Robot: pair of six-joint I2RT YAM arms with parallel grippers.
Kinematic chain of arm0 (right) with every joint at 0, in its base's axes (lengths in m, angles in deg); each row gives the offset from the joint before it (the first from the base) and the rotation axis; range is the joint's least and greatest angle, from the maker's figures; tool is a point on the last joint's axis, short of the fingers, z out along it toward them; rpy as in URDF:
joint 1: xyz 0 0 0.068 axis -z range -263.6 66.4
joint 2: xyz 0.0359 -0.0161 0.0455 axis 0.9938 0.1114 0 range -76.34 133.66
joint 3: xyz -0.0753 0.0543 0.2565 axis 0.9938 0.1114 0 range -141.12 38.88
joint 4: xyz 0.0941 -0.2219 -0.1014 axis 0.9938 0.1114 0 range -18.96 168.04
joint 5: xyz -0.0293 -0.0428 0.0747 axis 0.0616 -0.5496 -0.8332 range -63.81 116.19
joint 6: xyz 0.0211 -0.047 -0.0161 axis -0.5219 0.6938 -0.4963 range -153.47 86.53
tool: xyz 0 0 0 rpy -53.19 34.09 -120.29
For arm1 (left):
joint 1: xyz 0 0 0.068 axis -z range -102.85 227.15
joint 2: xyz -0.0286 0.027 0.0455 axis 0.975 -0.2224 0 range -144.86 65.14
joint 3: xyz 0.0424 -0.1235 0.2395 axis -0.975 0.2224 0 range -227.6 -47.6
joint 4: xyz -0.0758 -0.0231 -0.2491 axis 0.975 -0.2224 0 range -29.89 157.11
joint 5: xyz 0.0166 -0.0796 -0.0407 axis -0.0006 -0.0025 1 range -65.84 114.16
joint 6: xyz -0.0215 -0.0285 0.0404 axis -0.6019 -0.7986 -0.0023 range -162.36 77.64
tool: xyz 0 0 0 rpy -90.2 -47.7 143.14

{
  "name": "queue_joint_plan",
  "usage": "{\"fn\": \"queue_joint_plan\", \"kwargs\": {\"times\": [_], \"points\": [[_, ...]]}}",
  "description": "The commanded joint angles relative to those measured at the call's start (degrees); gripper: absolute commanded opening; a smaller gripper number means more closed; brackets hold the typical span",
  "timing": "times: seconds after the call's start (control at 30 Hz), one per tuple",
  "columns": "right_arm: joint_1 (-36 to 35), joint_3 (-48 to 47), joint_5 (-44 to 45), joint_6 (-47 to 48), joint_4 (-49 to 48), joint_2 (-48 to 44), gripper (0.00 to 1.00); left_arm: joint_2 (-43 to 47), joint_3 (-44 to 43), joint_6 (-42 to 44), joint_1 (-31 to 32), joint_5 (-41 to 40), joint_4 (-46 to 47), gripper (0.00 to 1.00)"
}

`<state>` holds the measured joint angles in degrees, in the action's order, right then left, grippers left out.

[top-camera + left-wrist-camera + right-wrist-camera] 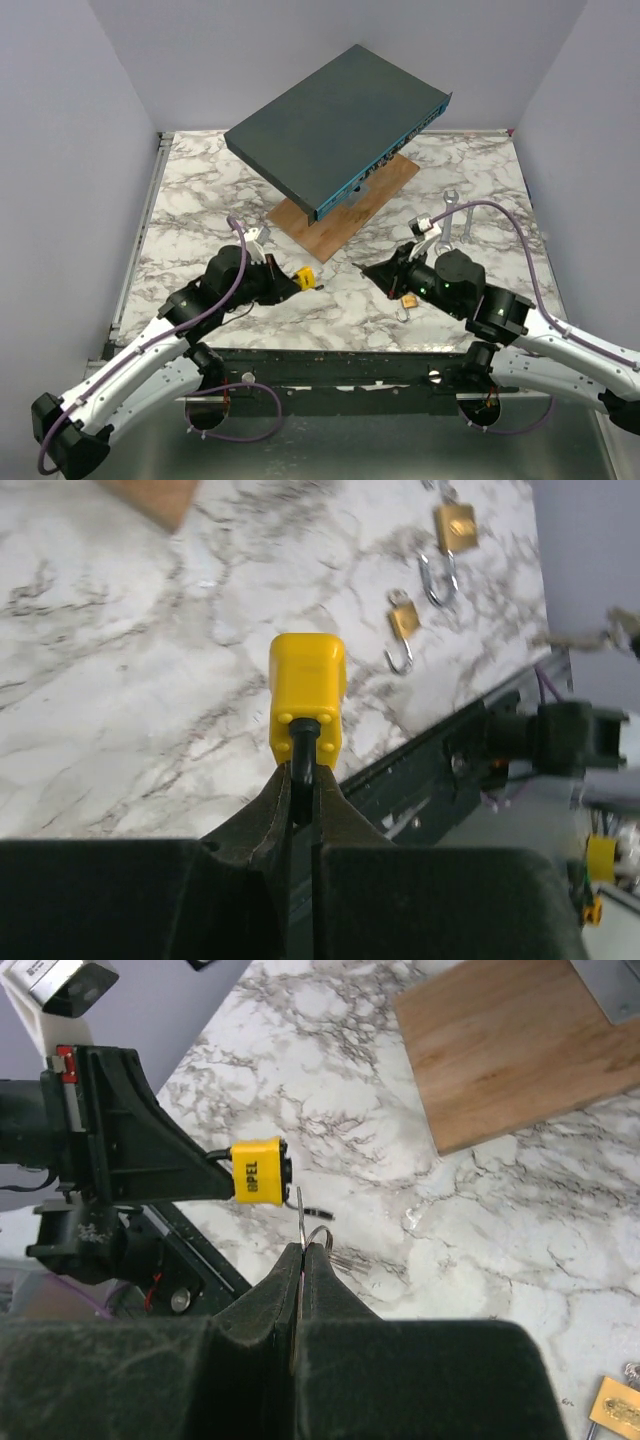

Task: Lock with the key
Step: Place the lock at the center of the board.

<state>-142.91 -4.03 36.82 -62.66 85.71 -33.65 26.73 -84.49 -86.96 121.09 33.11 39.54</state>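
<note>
My left gripper [303, 775] is shut on the black shackle of a yellow padlock [307, 695], holding it above the marble table near the front edge. In the top view this padlock [303, 277] sits between the two arms. My right gripper [303, 1252] is shut on a thin silver key [299, 1215], whose ring [320, 1238] sticks out beside the fingertips. The key's blade points up toward the keyhole end of the yellow padlock [256, 1170]. Its tip stands well short of that end. They do not touch.
A wooden board [345, 205] lies mid-table with a dark flat box [335, 125] tilted on it. Two small brass padlocks [404, 620] [455, 527] lie open by the front right. Silver wrenches [450, 200] lie at the right. The table's front edge [440, 730] is close below.
</note>
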Motion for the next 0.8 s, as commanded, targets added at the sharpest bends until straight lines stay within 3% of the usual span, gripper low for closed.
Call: {"fn": "queue_joint_plan", "kwargs": {"times": [0.0, 0.33, 0.57, 0.77], "points": [[0.0, 5.3, 5.7, -6.0, -11.8, 1.6, 0.01, -1.7, 6.6, -11.2, -8.0, 0.7, 16.5, 0.00], [5.5, 12.1, -1.7, -10.8, -29.3, 11.1, 0.01, -11.5, 16.1, -13.8, -23.4, 9.2, 31.9, 0.00], [9.9, 14.4, -9.6, -17.1, -45.1, 23.3, 0.01, -21.2, 18.4, -13.6, -26.1, 15.9, 39.2, 0.00], [11.5, 12.3, -13.2, -18.5, -51.6, 33.4, 0.01, -25.9, 19.5, -11.4, -29.5, 17.7, 39.1, 0.00]]}}
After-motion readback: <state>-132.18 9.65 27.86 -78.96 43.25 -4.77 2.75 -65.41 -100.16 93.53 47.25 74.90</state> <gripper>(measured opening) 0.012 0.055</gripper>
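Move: The left hand holds the yellow lock out to its right; the middle of the wooden board it is bound for lies about 37 cm ahead, 13 cm to its right and 17 cm below, while the board's near corner is only some 15 cm ahead and 7 cm right. From the right hand, which holds the keys, the board's middle is roughly 36 cm ahead, 7 cm left and 24 cm down, the lock about 14 cm left, level with it and 7 cm lower, and the small brass padlock 9 cm right, straight below it otherwise, 25 cm down. The left hand keeps its pinch on the lock and carries it down about 12 cm and forward some 9 cm, drifting left, towards the board's near corner, most of the forward run coming first, as the wrist swings some 20 degrees counter-clockwise and the fingers tip further down. The right hand, still gripping the keys, sinks alongside by about 10 cm while going forward and left towards the same corner, its fingers tipping down a little. ##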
